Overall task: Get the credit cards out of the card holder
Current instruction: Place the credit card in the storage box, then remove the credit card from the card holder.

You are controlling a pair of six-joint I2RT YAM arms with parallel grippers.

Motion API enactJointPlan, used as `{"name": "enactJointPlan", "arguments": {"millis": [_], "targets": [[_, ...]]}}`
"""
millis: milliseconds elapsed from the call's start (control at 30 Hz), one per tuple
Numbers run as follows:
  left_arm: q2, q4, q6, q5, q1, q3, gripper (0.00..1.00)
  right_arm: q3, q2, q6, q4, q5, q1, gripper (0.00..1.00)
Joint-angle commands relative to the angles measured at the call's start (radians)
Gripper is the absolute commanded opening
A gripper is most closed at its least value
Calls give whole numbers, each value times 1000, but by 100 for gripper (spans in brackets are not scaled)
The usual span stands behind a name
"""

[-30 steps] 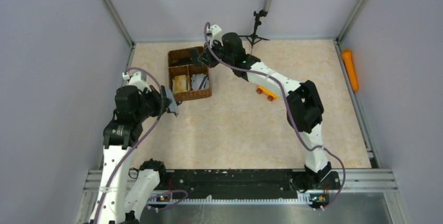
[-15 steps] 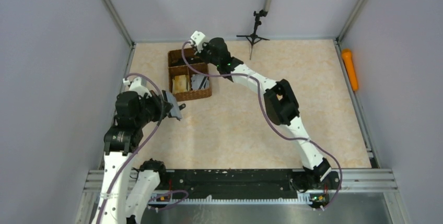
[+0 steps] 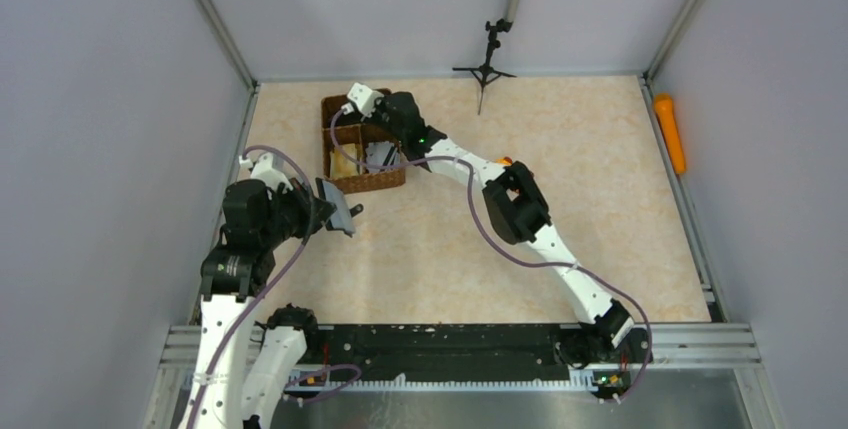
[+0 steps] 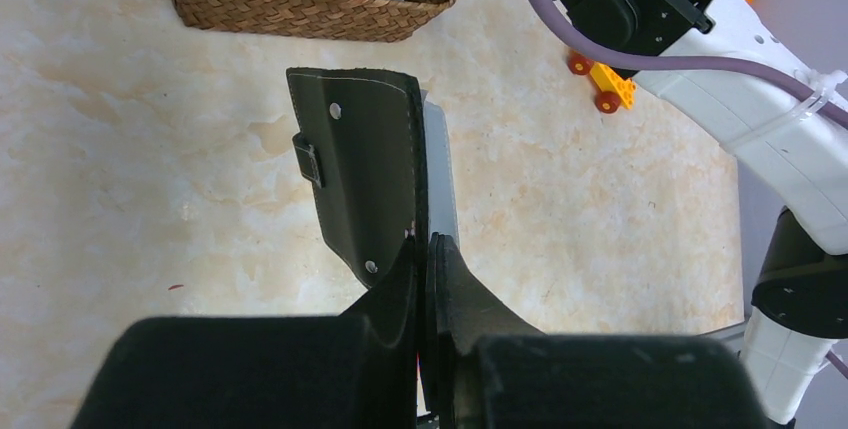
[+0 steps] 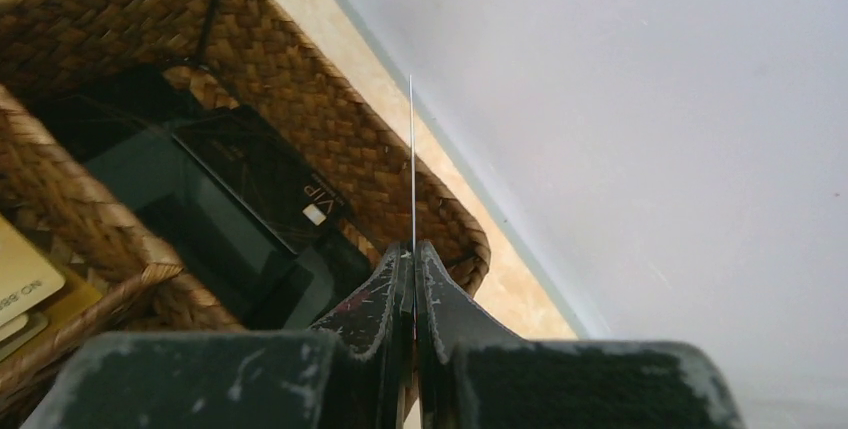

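The black card holder [image 4: 365,174] hangs unfolded, its grey inner flap [image 4: 440,179] edge-on, with my left gripper [image 4: 425,244] shut on its lower edge. In the top view it [image 3: 341,213] is held above the table, just in front of the wicker basket [image 3: 368,184]. My right gripper [image 5: 413,249] is shut on a thin credit card [image 5: 411,159] seen edge-on, above the basket's far compartment [image 5: 330,109]. Black cards [image 5: 250,184] lie in that compartment. From above, the right gripper [image 3: 374,121] sits over the basket's back part.
Gold cards [image 5: 25,279] lie in a nearer basket compartment. A yellow and orange toy car [image 4: 600,84] stands right of the basket, mostly behind the right arm. A small black tripod [image 3: 487,59] stands at the back wall and an orange object [image 3: 670,134] by the right wall.
The right arm has come down with the card over the basket's back compartment. The left gripper has shifted slightly nearer with the card holder.
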Motion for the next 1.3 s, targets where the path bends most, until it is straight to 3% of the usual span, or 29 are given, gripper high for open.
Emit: {"name": "enactJointPlan", "arguments": {"millis": [0, 67, 100, 467, 533, 633, 700, 933, 1100, 1267], "targets": [[-10, 41, -2, 27, 6, -3, 0, 109, 44, -45, 87, 43, 19, 10], [-8, 42, 3, 32, 5, -3, 0, 113, 45, -20, 81, 35, 21, 32], [-8, 41, 3, 34, 6, -3, 0, 103, 29, -12, 72, 32, 23, 38], [-10, 80, -11, 111, 6, -25, 0, -359, -395, 190, 182, -44, 26, 47], [-12, 110, -25, 151, 6, -46, 0, -459, -481, 248, 199, -31, 25, 56], [-9, 175, -52, 223, 6, -84, 0, -560, -599, 370, 140, 27, 25, 82], [2, 239, -95, 284, 6, -116, 0, -625, -688, 439, 64, 47, 25, 86], [22, 507, -262, 437, 3, -219, 0, -882, -984, 846, -167, 128, 25, 89], [4, 705, -395, 487, -7, -288, 0, -1221, -1248, 1077, -69, 34, 23, 89], [1, 896, -507, 509, -37, -339, 0, -1440, -1462, 1213, -38, -24, 0, 90]]}}
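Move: The black credit card is already in the right fingers, over the box's rear compartment; the middle of that compartment lies about 3 cm back, 5 cm left and 9 cm below the right hand. The silver cards are roughly 15 cm back, straight behind; the gold cards 16 cm back and 8 cm left. From the left hand, which holds the card holder, the rear compartment is some 30 cm ahead, 2 cm right and 19 cm below. The card is let go over the rear compartment as the right fingers part; the empty hand then draws back and right, about 30 cm in all, climbing some 16 cm before sinking part way, opening wide and rolling nearly 60 degrees, its left side rising. The left hand keeps its pinch on the holder, carries it about 8 cm right, turns it clockwise and rolls its own left side down. ##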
